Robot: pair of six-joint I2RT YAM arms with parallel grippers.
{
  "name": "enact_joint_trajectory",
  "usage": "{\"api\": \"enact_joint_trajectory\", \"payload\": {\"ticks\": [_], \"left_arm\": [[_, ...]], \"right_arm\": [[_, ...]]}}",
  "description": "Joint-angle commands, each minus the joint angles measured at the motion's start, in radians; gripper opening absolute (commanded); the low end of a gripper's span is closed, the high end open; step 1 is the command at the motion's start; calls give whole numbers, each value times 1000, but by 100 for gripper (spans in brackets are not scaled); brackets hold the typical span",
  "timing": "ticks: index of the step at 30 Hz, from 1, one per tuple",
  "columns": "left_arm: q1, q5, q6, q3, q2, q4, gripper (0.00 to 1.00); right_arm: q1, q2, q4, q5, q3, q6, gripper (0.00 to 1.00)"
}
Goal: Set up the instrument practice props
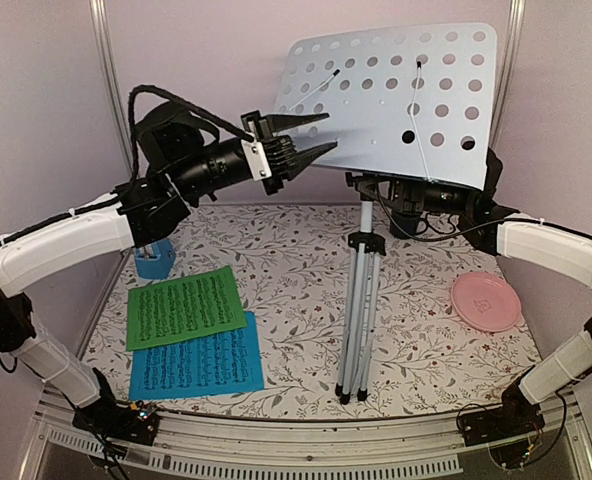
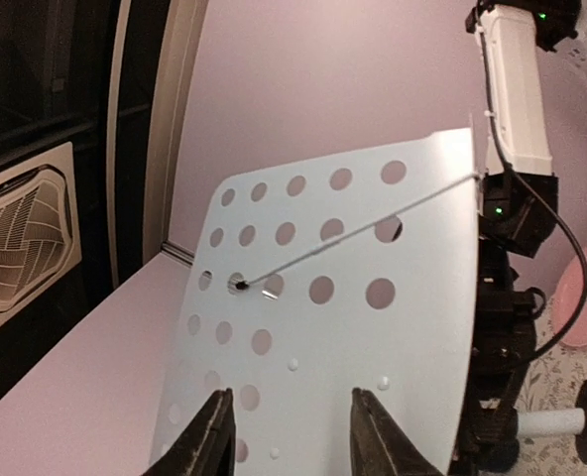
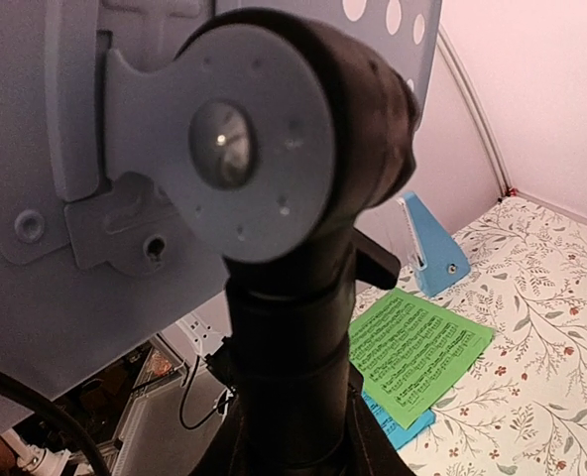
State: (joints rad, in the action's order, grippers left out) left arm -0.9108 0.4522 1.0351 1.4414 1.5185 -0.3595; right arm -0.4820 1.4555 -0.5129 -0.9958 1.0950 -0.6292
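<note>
The music stand (image 1: 361,300) is held up over mid-table, its silver tripod folded, its perforated desk (image 1: 396,95) tilted up at the back. My left gripper (image 2: 298,436) hangs open just off the desk's lower left edge (image 2: 343,327), with nothing between its fingers. My right gripper (image 3: 293,436) is behind the desk, shut on the stand's black neck (image 3: 293,327) under the tilt hub. A green sheet (image 1: 186,305) overlaps a blue sheet (image 1: 196,365) flat on the left of the table. The blue metronome (image 1: 156,260) stands behind them, partly hidden by my left arm.
A pink plate (image 1: 486,300) lies at the right of the flowered tablecloth (image 1: 296,260). Two thin wire page holders (image 1: 424,120) cross the desk's face. Pale walls close in the back and both sides.
</note>
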Motion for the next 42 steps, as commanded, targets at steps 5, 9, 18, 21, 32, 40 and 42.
{"api": "enact_joint_trajectory", "payload": {"ticks": [5,9,18,21,32,40,42], "left_arm": [[-7,-115,-21,-59,-130,-184,54],[-5,-161,-61,-126,-172,-195,57],[-2,-328,-247,-270,-262,-222,59],[-1,-395,-322,-307,-278,-220,59],[78,-482,-780,-532,-348,-215,61],[165,-350,-1058,-766,-322,-372,57],[165,-310,-1070,-782,-288,-408,54]], "right_arm": [[-4,-33,-128,81,86,29,0],[11,-37,-129,106,107,53,0],[24,-42,-133,148,211,120,0],[25,-44,-133,154,236,130,0],[23,-65,-159,170,226,194,0],[22,-65,-243,148,213,242,0],[21,-57,-287,139,209,233,0]]}}
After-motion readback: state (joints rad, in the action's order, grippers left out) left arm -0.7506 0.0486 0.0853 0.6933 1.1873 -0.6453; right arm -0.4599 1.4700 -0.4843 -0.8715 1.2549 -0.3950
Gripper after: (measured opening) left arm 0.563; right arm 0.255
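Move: From the empty left hand, the music stand's leg collar lies about 2 cm ahead, 9 cm to its right and 21 cm lower. The stand's perforated board is centred some 8 cm ahead, 11 cm right and 5 cm above that hand; the folded leg tips are 11 cm back, 5 cm right, 46 cm down. The right hand grips the stand's neck, with the collar roughly 4 cm back, straight below by 10 cm. The left hand, already off the stand, opens wider as it swings up about 8 cm and to its left away from the board, then drops well over 20 cm and a little forward, rolling and swinging its fingers from pointing right to forward-right, until it hangs open left of the legs at about collar height. The right hand keeps its grip on the neck, easing forward about 3 cm and then lifting some 6 cm while its wrist tilts nearly 20 degrees, which brings the leaning pole towards upright. ##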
